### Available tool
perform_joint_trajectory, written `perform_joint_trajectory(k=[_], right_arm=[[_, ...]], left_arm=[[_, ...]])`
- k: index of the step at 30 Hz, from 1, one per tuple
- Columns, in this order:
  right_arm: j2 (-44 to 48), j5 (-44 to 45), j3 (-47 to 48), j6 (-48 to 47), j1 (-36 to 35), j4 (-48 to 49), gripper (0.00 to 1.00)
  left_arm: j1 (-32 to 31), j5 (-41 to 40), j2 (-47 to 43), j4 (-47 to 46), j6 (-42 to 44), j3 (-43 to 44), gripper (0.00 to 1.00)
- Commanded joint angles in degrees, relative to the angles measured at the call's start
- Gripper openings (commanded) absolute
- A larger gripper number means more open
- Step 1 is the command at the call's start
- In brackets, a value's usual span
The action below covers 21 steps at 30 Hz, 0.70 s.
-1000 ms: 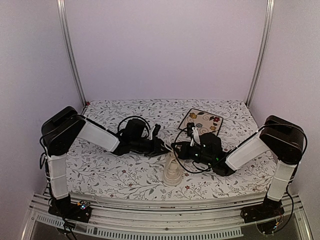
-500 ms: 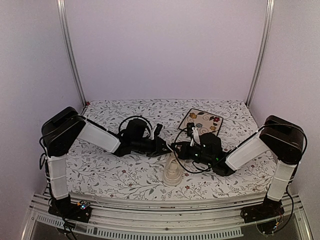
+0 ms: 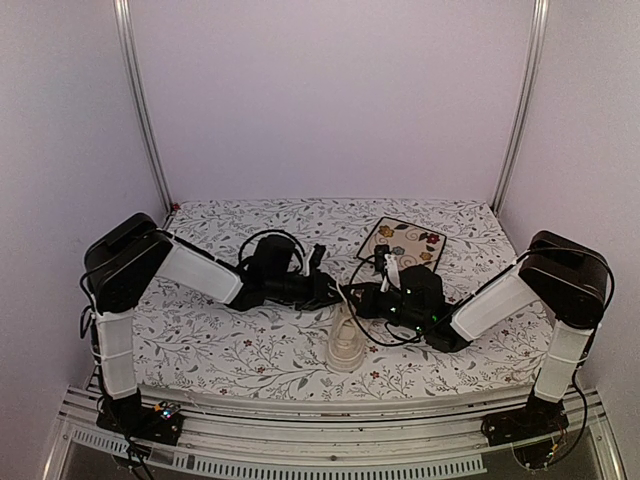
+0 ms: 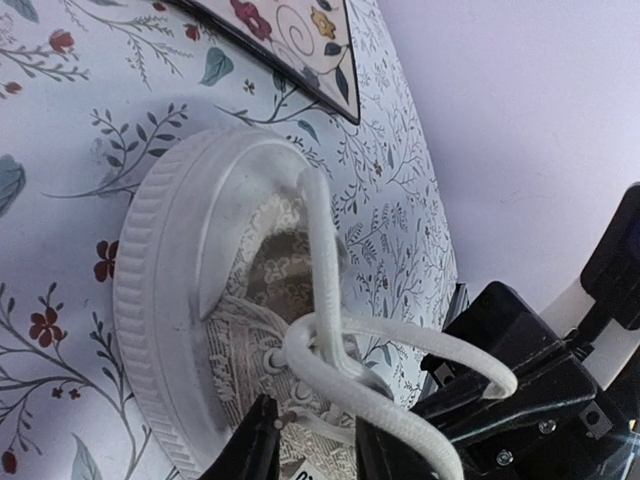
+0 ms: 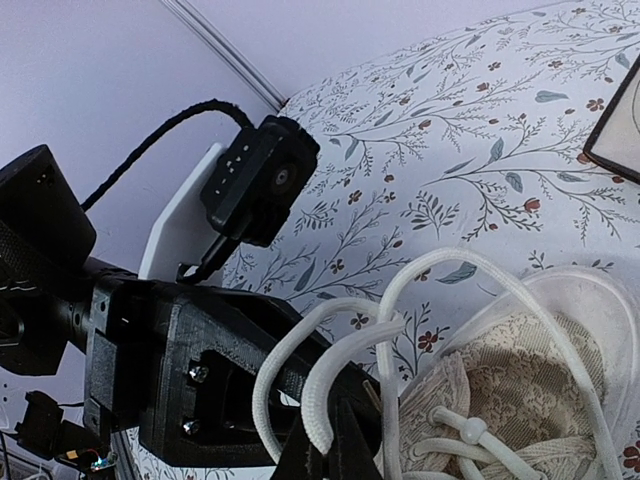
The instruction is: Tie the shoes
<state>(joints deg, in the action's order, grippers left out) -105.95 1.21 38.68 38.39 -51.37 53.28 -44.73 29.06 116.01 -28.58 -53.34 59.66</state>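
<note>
The cream-white shoe (image 3: 347,346) lies near the table's front edge with its toe away from me. In the left wrist view its rubber toe cap (image 4: 185,290) fills the middle, and white laces (image 4: 325,345) loop above the eyelets. My left gripper (image 3: 333,291) hovers just behind the shoe. Its fingers (image 4: 250,450) stand a little apart, with a thick lace running across one of them and none pinched between them. My right gripper (image 5: 325,455) faces it closely and is shut on a bent white lace (image 5: 325,385). A second lace loop (image 5: 262,385) hangs in front of the left gripper (image 5: 190,380).
A square floral tile (image 3: 402,241) lies behind the right gripper (image 3: 357,299), and its corner (image 4: 290,40) shows in the left wrist view. Black cables (image 3: 262,243) arc over both wrists. The flowered tablecloth (image 3: 220,350) covers the table.
My left gripper has edged right, closer to the right gripper above the shoe. The right arm and the shoe have stayed put.
</note>
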Motion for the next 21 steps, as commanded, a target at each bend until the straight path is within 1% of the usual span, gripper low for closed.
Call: perform_joint_trajectory(k=[1,6,8,11,16,21], right_arm=[[-0.74,0.45,0.19,0.37,-0.52,0.25,0.02],[-0.84,0.52,-0.03,0.52,-0.48,0.19,0.02],[-0.92,0.62,-0.02,0.46,-0.51,0.22,0.02],[-1.01,0.55,-0.21,0.47,-0.53,0.16,0.02],[-1.04,0.46,-0.14,0.44,-0.56,0.23,0.02],[-0.36,0.19,-0.09,-0.13,-0.53,0.16,0.02]], left_arm=[[-0.51,0.54,1.57,-0.56,-0.27,2.13,0.27],[-0.51,0.78,2.32,0.49,-0.64,2.99,0.27],[-0.48,0.82,2.57,0.75,-0.85,3.23,0.25],[-0.36,0.42,2.96,1.72,-1.01,3.61,0.2],[-0.25,0.3,3.09,2.14,-1.06,3.54,0.01],[0.1,-0.8,1.63,1.28,-0.56,2.29,0.0]])
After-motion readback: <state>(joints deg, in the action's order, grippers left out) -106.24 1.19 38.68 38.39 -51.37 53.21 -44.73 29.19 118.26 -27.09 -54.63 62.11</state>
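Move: The lace end the left hand is after lies practically between its open fingertips, about 1 cm ahead, 1 cm right and 1 cm below. The lace loop held in the right fingers is some 5 cm right and 3 cm higher, level in reach; the shoe's middle lies roughly 7 cm back, 3 cm right and 6 cm below. From the right hand, the lace end is about 4 cm left, 1 cm ahead and 4 cm below. The left hand eases about 1 cm down, slightly forward and right, shutting its fingers on the lace end. ##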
